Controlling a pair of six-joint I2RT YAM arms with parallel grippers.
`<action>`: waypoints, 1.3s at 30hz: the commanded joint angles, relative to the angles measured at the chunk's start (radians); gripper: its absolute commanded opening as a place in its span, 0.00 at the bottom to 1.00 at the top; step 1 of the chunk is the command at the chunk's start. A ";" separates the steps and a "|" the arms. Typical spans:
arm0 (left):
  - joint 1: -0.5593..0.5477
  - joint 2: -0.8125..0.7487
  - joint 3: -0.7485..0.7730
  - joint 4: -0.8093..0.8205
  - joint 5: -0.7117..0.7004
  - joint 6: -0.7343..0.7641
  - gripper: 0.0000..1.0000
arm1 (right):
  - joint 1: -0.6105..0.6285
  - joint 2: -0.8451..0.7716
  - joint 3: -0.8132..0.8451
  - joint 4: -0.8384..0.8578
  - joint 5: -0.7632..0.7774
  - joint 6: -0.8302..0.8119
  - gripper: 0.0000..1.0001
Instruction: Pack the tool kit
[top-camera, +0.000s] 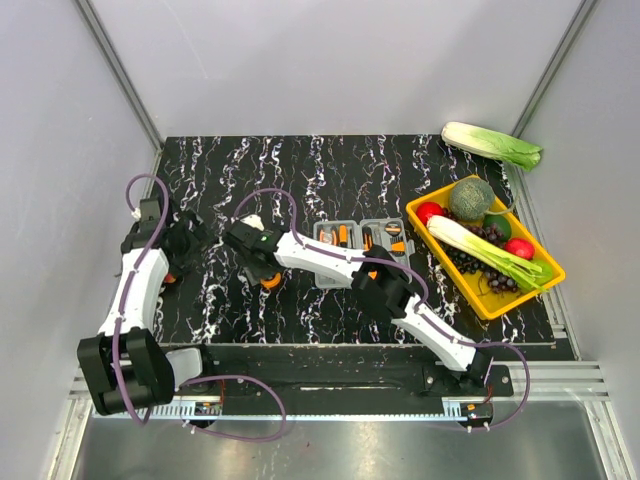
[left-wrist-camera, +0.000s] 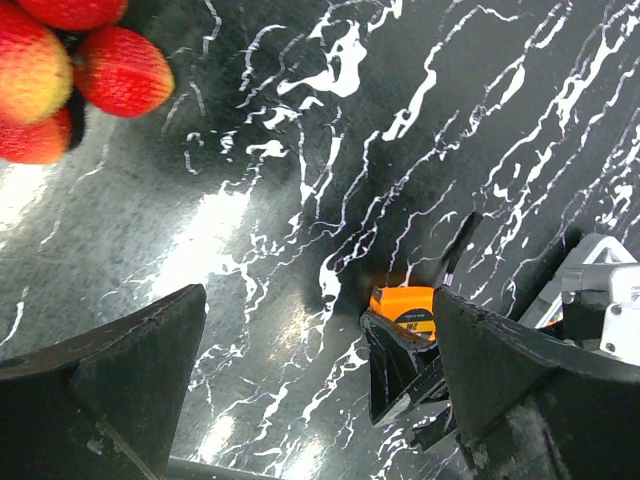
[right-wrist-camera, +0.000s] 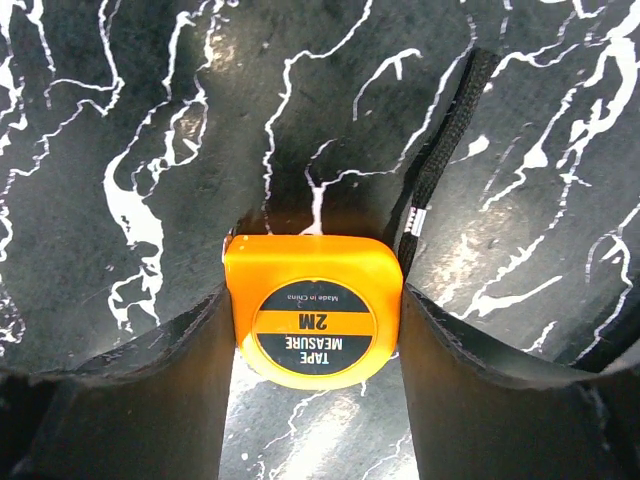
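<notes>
An orange tape measure (right-wrist-camera: 313, 325) with a black "2M" label lies flat on the black marble table, its black wrist strap (right-wrist-camera: 440, 150) trailing away. My right gripper (right-wrist-camera: 315, 300) straddles it with both fingers pressed against its sides. From above, that gripper (top-camera: 262, 268) sits left of the open grey tool case (top-camera: 360, 240), which holds several orange-and-black tools. My left gripper (left-wrist-camera: 318, 310) hangs open over bare table, the tape measure (left-wrist-camera: 405, 308) just past its right finger. In the top view the left gripper (top-camera: 188, 240) is at the table's left.
A cluster of red-orange fruit (left-wrist-camera: 70, 70) lies near my left gripper. A yellow tray (top-camera: 497, 310) of vegetables and grapes stands at the right. A napa cabbage (top-camera: 495, 145) lies at the back right corner.
</notes>
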 joint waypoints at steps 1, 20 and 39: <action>0.006 0.016 -0.047 0.101 0.136 0.020 0.99 | -0.003 -0.080 -0.020 -0.035 0.135 -0.055 0.41; 0.001 0.073 -0.101 0.175 0.262 0.044 0.94 | -0.245 -0.621 -0.742 0.152 0.160 -0.164 0.39; -0.014 0.110 -0.092 0.178 0.267 0.061 0.94 | -0.389 -0.796 -1.032 0.210 0.132 -0.139 0.38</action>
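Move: The right hand already grips the tape measure low over the table. The right half of the tool case is its goal, middle about 31 cm to the right and 6 cm ahead, roughly 1 cm below. The case's left half lies between, some 17 cm right and 6 cm ahead; in the right half, the utility knife is about 26 cm right and 9 cm ahead. From the left hand, the right half lies about 47 cm to the right, level fore and aft, 10 cm lower. Sweeping fast to its right, the right hand carries the tape measure nearly 30 cm over the case's left half, arching up about 6 cm and then sinking some 3 cm, to hang above the near part of the right half. It turns about 15 degrees clockwise and keeps its pinch. The left hand, empty and wide open, shifts about 4 cm right and nearly as far down. ##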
